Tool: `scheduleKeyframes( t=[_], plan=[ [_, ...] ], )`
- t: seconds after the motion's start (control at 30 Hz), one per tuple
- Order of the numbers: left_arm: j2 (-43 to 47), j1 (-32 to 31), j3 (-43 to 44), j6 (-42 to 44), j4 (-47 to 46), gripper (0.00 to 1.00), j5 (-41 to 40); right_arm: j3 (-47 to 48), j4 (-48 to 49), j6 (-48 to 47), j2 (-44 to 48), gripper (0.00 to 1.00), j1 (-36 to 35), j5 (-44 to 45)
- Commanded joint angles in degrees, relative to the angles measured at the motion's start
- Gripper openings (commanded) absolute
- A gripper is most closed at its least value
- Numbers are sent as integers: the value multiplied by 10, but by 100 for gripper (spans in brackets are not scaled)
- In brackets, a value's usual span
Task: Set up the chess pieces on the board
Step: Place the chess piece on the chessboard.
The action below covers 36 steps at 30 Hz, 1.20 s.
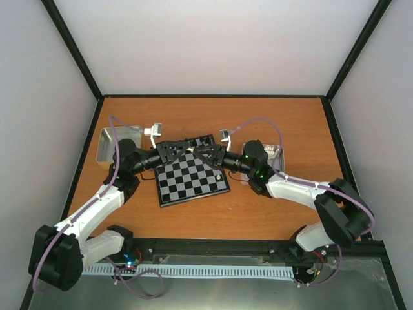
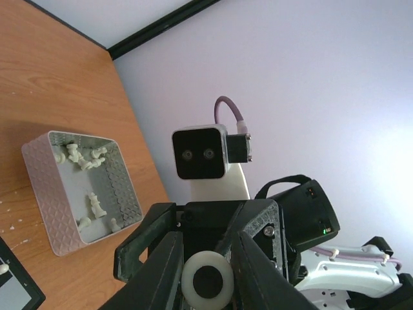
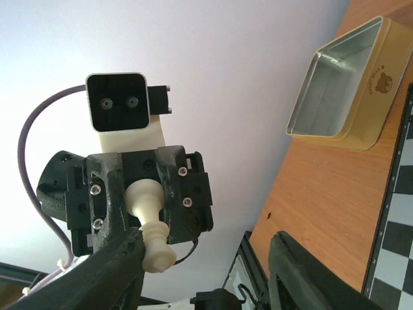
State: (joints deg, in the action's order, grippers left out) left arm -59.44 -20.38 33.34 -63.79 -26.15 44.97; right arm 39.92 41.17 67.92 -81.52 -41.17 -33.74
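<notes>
Both grippers meet tip to tip above the far edge of the board [image 1: 193, 184]. My left gripper [image 2: 206, 258] is shut on a cream-white chess piece [image 2: 206, 282], whose round base with a dark centre faces the left wrist camera. In the right wrist view the same chess piece [image 3: 150, 223] sticks out of the left gripper [image 3: 139, 194], head towards me. My right gripper [image 3: 206, 268] is open, its fingers wide apart, and the piece's head lies against one finger [image 3: 110, 271]. From above, the left gripper [image 1: 184, 150] and right gripper [image 1: 205, 154] meet only at the tips. One cream piece [image 1: 218, 175] stands on the board.
A silver tray [image 1: 106, 145] sits at the back left, seen as a gold-sided tin [image 3: 342, 97] in the right wrist view. A textured tray [image 2: 45, 187] with several cream pieces [image 2: 97, 205] sits at the back right [image 1: 274, 154]. Black frame rails edge the table.
</notes>
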Motion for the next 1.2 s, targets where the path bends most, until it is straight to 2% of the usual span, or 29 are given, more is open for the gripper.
scheduleKeyframes(
  t=[0.0, 0.27, 0.73, 1.1, 1.17],
  plan=[
    [11, -4, -9, -44, -38, 12, -2, 11, 117, 70, -33, 49, -3, -5],
    [3, -4, -13, -48, -39, 12, 3, 16, 138, 87, -45, 36, -3, -15],
    [-4, -4, -23, -79, -63, 12, 8, 17, 172, 105, -58, 30, -10, -31],
    [-1, -4, -34, -103, -77, 12, 2, 11, 157, 97, -51, 10, -16, -23],
    [0, -4, -34, -97, -71, 18, 2, 13, 139, 90, -46, 7, -16, -21]
  ],
)
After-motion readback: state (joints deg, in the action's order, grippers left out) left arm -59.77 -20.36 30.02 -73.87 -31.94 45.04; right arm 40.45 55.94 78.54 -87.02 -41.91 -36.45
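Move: The white chess piece, already pinched in the left hand with its narrow end towards the right arm, lies about 3 cm to the right hand's left and 3 cm above it. Counted from the left hand, its middle is some 1 cm ahead and 1 cm right. Roughly 24 cm below the right hand, the chessboard's middle is 6 cm ahead and 4 cm left; the placed white piece is 4 cm ahead and 7 cm right; the pink box is 9 cm ahead and 23 cm right. Upward about 2 cm and a little over 1 cm to its left goes the right hand, bringing its half-open fingers around the free, narrow end of the white chess piece; it rolls some 10 degrees, left side rising, and the fingers close until they pinch that end. The left hand stays nearly in place facing it, tipping slightly and keeping its own grip on the base end. ##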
